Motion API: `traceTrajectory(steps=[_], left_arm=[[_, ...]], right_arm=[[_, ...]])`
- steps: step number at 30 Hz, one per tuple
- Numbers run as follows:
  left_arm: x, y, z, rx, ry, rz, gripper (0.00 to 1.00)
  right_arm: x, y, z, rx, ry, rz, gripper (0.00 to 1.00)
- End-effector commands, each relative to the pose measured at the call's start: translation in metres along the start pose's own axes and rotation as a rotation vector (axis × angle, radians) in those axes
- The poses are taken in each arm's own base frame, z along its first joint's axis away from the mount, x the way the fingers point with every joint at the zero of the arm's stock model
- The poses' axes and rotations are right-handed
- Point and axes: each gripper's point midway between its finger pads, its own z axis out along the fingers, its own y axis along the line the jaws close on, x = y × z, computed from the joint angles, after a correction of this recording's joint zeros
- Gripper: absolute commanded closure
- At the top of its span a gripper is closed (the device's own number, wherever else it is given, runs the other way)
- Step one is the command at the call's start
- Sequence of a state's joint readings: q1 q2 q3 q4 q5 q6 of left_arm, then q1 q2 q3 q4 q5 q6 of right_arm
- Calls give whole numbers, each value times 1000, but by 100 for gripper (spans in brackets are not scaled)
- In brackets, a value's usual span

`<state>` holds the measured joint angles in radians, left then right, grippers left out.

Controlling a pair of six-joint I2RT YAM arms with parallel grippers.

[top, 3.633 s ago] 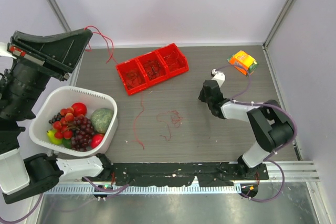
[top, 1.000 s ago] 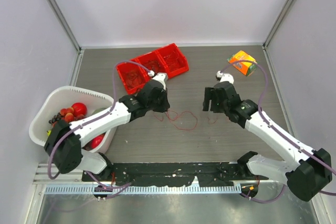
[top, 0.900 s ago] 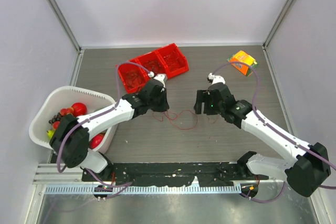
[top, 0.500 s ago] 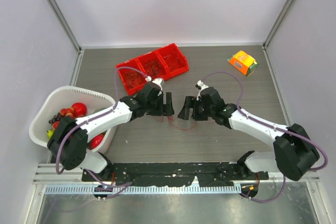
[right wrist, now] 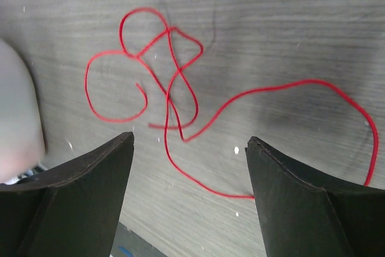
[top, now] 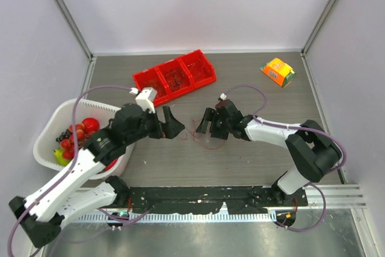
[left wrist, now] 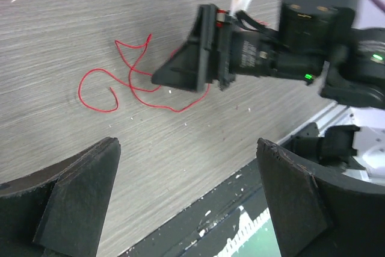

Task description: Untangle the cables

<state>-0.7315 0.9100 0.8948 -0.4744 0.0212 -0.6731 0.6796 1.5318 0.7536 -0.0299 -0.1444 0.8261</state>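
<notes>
One thin red cable (right wrist: 172, 77) lies loose on the table in a few crossed loops. In the top view this cable (top: 202, 139) shows between my two grippers. My right gripper (right wrist: 189, 141) is open just over it, one strand running between the fingers with nothing pinching it. My left gripper (left wrist: 187, 144) is open and empty, raised to the left of the same cable (left wrist: 129, 86). From above, the left gripper (top: 175, 123) and right gripper (top: 204, 123) face each other. More thin wires sit in the red bin (top: 206, 80).
A white basket (top: 123, 114) of fruit stands at the left, under my left arm. An orange box (top: 278, 71) lies at the back right. The black rail (top: 198, 197) runs along the near table edge. Grey walls close in both sides.
My left gripper opened, let go of the red cable and drew back to the left, rising. The right gripper moved left over the cable, which now lies on the table.
</notes>
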Motion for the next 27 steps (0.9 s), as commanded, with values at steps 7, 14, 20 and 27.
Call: traceTrajectory(steps=[7, 14, 20, 27], left_arm=[[-1, -1, -95, 62, -105, -3, 0], [-11, 8, -134, 28, -191, 28, 0], [-10, 21, -148, -14, -221, 59, 0], [-2, 16, -139, 35, -210, 30, 0]], right_arm=[[-46, 2, 29, 284, -200, -28, 38], [-36, 2, 38, 457, -201, -206, 53], [-29, -3, 34, 543, -227, -282, 80], [-35, 21, 21, 456, -182, -419, 99]])
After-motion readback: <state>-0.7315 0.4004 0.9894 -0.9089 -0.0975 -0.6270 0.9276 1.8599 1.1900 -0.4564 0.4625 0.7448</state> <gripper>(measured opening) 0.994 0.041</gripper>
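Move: Just ahead of the right hand, the crossing strands of the red cable lie flat on the table, about 2 cm forward, 2 cm to its left and 4 cm below the fingers. The red tray stands some 20 cm farther out than this hand and 12 cm to its left. From the raised left hand, the same crossing is roughly 6 cm forward, 8 cm to the right and 22 cm down. Reaching forward about 4 cm over the red cable while sinking, the right hand then eases back a little. It swings its fingers some 35 degrees from slanting left to pointing nearly straight down, and shuts them from wide open to pinch the crossing strands. Meanwhile the empty left hand, still open, withdraws left, back and up, away from the cable. ##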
